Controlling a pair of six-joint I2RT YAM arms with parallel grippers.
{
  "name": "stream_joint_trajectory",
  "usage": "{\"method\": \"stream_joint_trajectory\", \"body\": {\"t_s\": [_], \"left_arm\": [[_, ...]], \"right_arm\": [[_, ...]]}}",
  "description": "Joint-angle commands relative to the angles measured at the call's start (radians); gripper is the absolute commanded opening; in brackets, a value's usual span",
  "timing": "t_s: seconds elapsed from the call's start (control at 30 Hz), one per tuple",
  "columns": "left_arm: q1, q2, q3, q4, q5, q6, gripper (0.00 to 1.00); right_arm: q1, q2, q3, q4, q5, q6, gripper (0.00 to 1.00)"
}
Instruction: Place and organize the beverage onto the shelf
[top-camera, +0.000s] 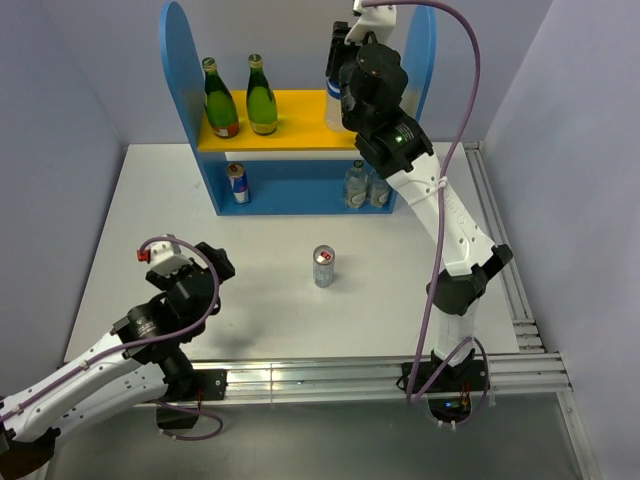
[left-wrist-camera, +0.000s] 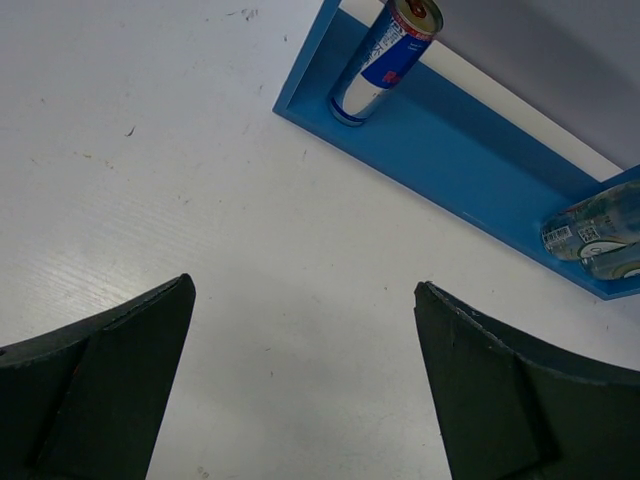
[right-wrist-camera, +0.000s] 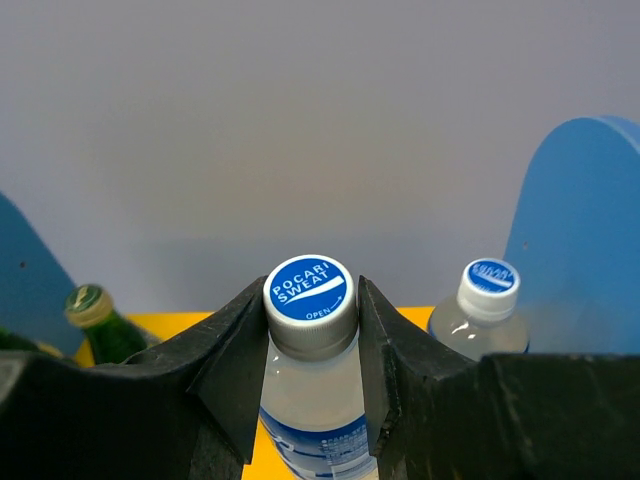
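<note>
The shelf (top-camera: 185, 70) is a blue rack with a yellow upper board (top-camera: 300, 110). Two green bottles (top-camera: 220, 100) (top-camera: 262, 97) stand on that board at the left. My right gripper (right-wrist-camera: 310, 300) is shut on the neck of a blue-capped water bottle (right-wrist-camera: 312, 395) over the board's right part (right-wrist-camera: 180, 325). I cannot tell whether this bottle rests on the board. A second blue-capped bottle (right-wrist-camera: 488, 300) stands just right of it. One blue-and-silver can (top-camera: 237, 183) is on the lower tier, another can (top-camera: 323, 267) on the table. My left gripper (top-camera: 190, 255) is open and empty, low at the front left.
Clear bottles (top-camera: 365, 186) sit at the right end of the lower tier, also seen as clear bottles (left-wrist-camera: 595, 230) in the left wrist view. The right side panel (right-wrist-camera: 580, 240) rises close beside my right gripper. A metal rail (top-camera: 380, 375) runs along the near table edge.
</note>
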Motion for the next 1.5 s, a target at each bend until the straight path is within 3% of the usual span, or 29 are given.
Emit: {"method": "stream_joint_trajectory", "body": {"t_s": [0.0,0.57,0.83,0.9,0.93,0.97,1.0,1.03,1.07,1.33,1.47], "left_arm": [[-0.004,0.002,0.002,0.02,-0.002,0.002,0.98],[-0.004,0.017,0.008,0.014,-0.007,-0.001,0.98],[-0.004,0.022,0.01,0.011,-0.01,-0.003,0.98],[-0.004,0.021,0.01,0.011,-0.008,-0.003,0.98],[-0.004,0.021,0.01,0.011,-0.008,-0.004,0.98],[-0.004,0.021,0.01,0.009,-0.008,-0.004,0.98],[-0.004,0.019,0.01,0.011,-0.007,-0.004,0.98],[-0.005,0.017,0.008,0.011,-0.007,-0.004,0.98],[-0.004,0.017,0.008,0.012,-0.007,-0.003,0.98],[-0.004,0.016,0.005,0.015,-0.011,-0.004,0.98],[-0.004,0.016,0.007,0.015,-0.008,-0.001,0.98]], "right_arm": [[-0.029,-0.018,0.042,0.233,-0.043,-0.006,0.0],[-0.118,-0.014,-0.19,0.298,-0.083,0.089,0.0],[-0.121,-0.009,-0.218,0.293,-0.072,0.127,0.0],[-0.121,-0.006,-0.215,0.287,-0.073,0.133,0.19],[-0.118,-0.006,-0.215,0.284,-0.072,0.133,0.34],[-0.12,-0.006,-0.213,0.281,-0.069,0.135,0.62],[-0.117,-0.005,-0.21,0.273,-0.064,0.135,0.71],[-0.118,-0.006,-0.207,0.27,-0.061,0.138,0.94],[-0.117,-0.011,-0.207,0.267,-0.063,0.142,1.0],[-0.081,-0.08,-0.259,0.268,-0.047,0.148,1.0],[-0.025,-0.219,-0.371,0.282,0.012,0.178,1.0]]}}
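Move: The held water bottle goes to a free spot on the yellow top shelf, about 6 cm ahead of the right hand, 1 cm to its right and roughly 23 cm below. From the right hand, the other water bottle stands some 5 cm ahead and 10 cm right, and the nearer green bottle 7 cm ahead and 14 cm left, their middles about 13 cm below. For the left hand, the spot is roughly 28 cm ahead, 30 cm right and 12 cm up. The water bottle, still pinched at its neck by the right hand, is carried forward about 6 cm over the yellow shelf, first level, then dropping some 7 cm as it goes, to land left of the other water bottle. After a brief stop the fingers open wide and let go of the neck while the hand rises 1 to 2 cm, then draws straight back about 3 cm. ##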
